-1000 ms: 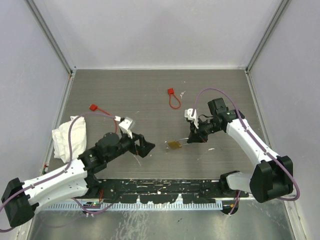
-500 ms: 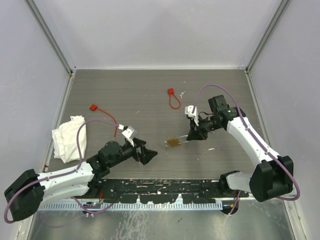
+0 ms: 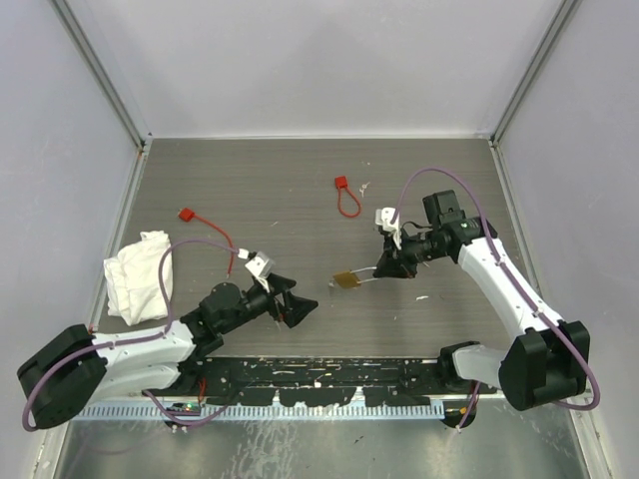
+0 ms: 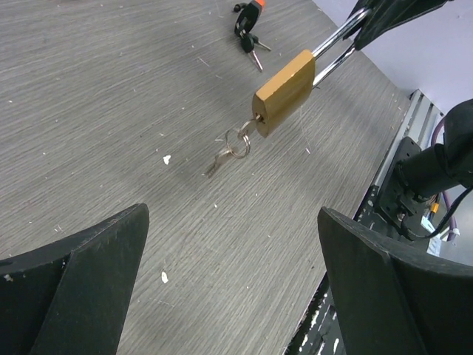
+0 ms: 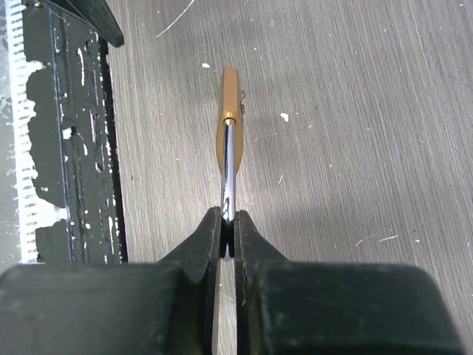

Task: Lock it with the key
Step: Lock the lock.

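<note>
A brass padlock point(image 3: 346, 281) hangs well above the table, held by its silver shackle in my shut right gripper point(image 3: 382, 271). In the right wrist view the shackle point(image 5: 229, 166) runs straight out from between the closed fingers of the right gripper point(image 5: 228, 218) to the padlock body point(image 5: 230, 111). The key point(image 4: 233, 146) is a small silver bunch on a ring, dangling from the bottom end of the padlock point(image 4: 284, 92). My left gripper point(image 3: 303, 303) is wide open and low, a short way left of the padlock. Nothing is held between the fingers of the left gripper point(image 4: 233, 222).
A red cable lock point(image 3: 345, 200) lies further back, with small dark keys point(image 4: 247, 37) beside it. Another red tag with a cable point(image 3: 186, 214) and a white cloth point(image 3: 135, 274) lie at the left. A black strip point(image 3: 319, 379) runs along the near edge.
My left arm has stretched lower and a little further right toward the padlock. The right gripper has shifted slightly with the padlock still in it.
</note>
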Tool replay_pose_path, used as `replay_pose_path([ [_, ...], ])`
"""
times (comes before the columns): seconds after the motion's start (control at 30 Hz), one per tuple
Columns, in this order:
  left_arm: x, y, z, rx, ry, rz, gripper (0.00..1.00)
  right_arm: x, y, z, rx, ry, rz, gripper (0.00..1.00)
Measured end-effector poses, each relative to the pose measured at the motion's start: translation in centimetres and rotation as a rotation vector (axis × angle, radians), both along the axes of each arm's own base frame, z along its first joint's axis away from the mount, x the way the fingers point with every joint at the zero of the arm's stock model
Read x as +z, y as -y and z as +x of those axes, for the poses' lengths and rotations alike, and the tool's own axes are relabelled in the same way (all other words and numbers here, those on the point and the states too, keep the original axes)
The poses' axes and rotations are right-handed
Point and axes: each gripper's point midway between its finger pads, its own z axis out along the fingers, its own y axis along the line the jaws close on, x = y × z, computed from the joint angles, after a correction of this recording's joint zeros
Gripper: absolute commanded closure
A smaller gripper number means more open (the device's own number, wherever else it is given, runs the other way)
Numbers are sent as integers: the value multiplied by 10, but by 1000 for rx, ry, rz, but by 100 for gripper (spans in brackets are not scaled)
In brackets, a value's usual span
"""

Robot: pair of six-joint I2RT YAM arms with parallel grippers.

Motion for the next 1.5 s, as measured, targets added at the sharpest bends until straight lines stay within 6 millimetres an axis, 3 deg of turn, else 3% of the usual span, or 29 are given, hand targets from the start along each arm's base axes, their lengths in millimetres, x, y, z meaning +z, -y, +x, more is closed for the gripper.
replay_pose_path([
  [0.27,-19,11,-5,-67,-32,46,2,8,3,1,-16,12,37,99],
  [0.83,-11,14,3,-48,19,28,1,14,5,0,-27,9,72,99],
  [1.03,-15,11,12,-17,8,62,24,15,5,0,-30,3,79,99],
  [1.27,-19,13,31,-12,-29,77,22,16,5,-2,-27,-6,89,99],
  [1.5,-21,45,37,-117,-54,79,25,17,4,-3,-22,-5,95,99],
])
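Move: The keys on the ring at the padlock's free end are the left hand's target: some 6 cm to its right, about 3 cm ahead and roughly 2 cm lower. The padlock body is about 9 cm to that hand's right, 4 cm ahead and level; the right fingertips holding the shackle are some 18 cm to the right, 5 cm ahead and 4 cm higher. From the right hand, the keys lie about 11 cm left, 2 cm back and 6 cm below. The left hand, wide open, first dips about 2 cm with a small drift right and hovers, then pushes forward some 4 cm and swings right towards the hanging keys, ending about 4.5 cm to the right in all, its wrist turned slightly clockwise and its fingers narrowed by about a fifth without closing on anything. Meanwhile the right hand keeps the shackle pinched and lifts about 1.5 cm, tipping its fingers up a few degrees to hold the padlock out. ##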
